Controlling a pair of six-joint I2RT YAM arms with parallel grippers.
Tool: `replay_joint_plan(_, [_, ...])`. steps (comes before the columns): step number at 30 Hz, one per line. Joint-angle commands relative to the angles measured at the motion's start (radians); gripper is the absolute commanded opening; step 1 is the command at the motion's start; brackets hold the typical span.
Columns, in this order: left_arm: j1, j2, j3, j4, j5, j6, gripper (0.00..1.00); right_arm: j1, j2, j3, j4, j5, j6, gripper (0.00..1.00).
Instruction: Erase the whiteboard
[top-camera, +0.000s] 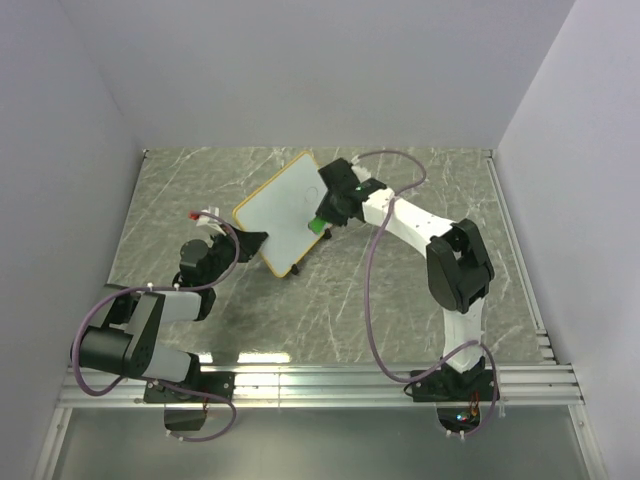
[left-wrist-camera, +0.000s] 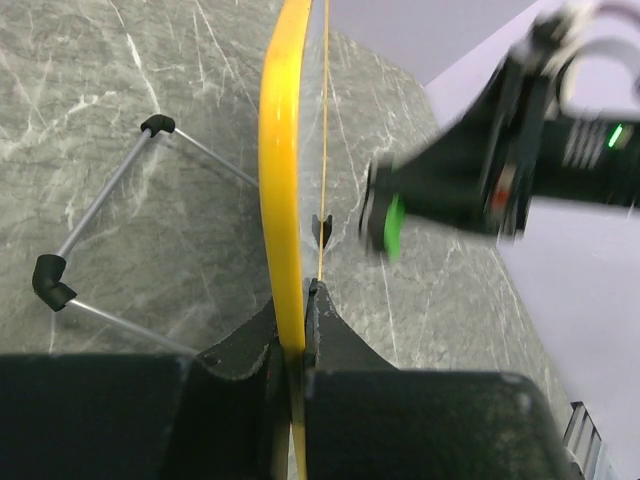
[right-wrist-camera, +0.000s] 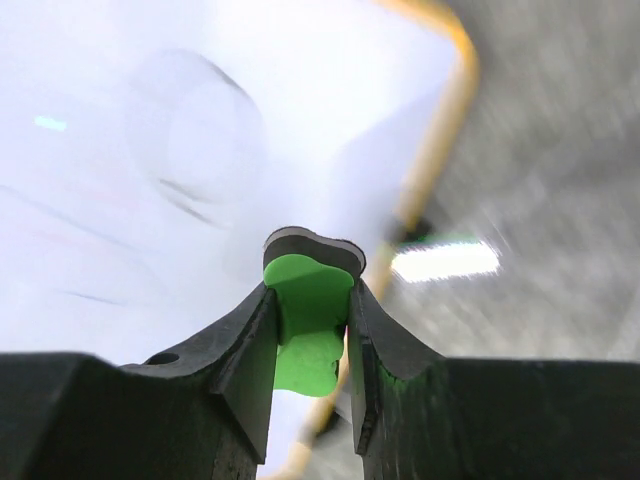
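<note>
The whiteboard (top-camera: 285, 212), white with a tan-yellow frame, stands tilted up off the mat. My left gripper (top-camera: 250, 241) is shut on its frame edge (left-wrist-camera: 283, 180), with the jaws (left-wrist-camera: 300, 320) pinching the yellow rim. Wire legs with black feet (left-wrist-camera: 50, 282) stick out behind the board. My right gripper (top-camera: 322, 222) is shut on the green eraser (right-wrist-camera: 310, 310). The eraser's dark felt end is at the white face (right-wrist-camera: 200, 130), where faint curved lines show. In the left wrist view the eraser (left-wrist-camera: 394, 222) hangs beside the board's front.
A grey marble-pattern mat (top-camera: 400, 300) covers the table between pale walls. A small red-and-white object (top-camera: 205, 214) lies by the left arm's wrist. A metal rail (top-camera: 330, 385) runs along the near edge by the arm bases.
</note>
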Motion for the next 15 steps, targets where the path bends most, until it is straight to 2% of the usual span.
replay_joint_plan(1, [-0.029,0.015,0.001,-0.144,0.034,0.091,0.01,-0.04,-0.02,0.057,0.158,-0.008,-0.038,0.0])
replay_joint_plan(6, [-0.05,0.023,0.0,-0.154,0.031,0.114,0.01,-0.071,0.05,0.084,0.356,-0.124,0.011,0.0])
replay_joint_plan(10, [-0.076,0.028,0.001,-0.167,0.032,0.136,0.01,-0.077,0.17,0.247,0.406,-0.21,0.046,0.0])
replay_joint_plan(15, [-0.106,0.014,0.001,-0.201,0.003,0.163,0.01,-0.084,0.251,0.324,0.528,-0.273,0.105,0.0])
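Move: The eraser is in my right hand, just clear of the leaning whiteboard's face. The drawn circle lies about 8 cm ahead, 2 cm to the left and 2 cm higher. The board's far corner is some 18 cm ahead, 4 cm left and 7 cm up; its right corner is about 6 cm ahead, 5 cm right and 7 cm lower. From my left hand, gripping the board's near-left edge, the circle is about 11 cm ahead and 11 cm right, roughly level. I sweep my right hand forward about 11 cm, climbing some 5 cm early on, then bearing left about 5 cm past the circle's left side towards the far corner, bringing the eraser onto the board's face. Meanwhile my wrist tilts some 20 degrees, left side up, and keeps its grip on the eraser. My left hand holds the board's edge throughout, giving about 1 cm to the right. ##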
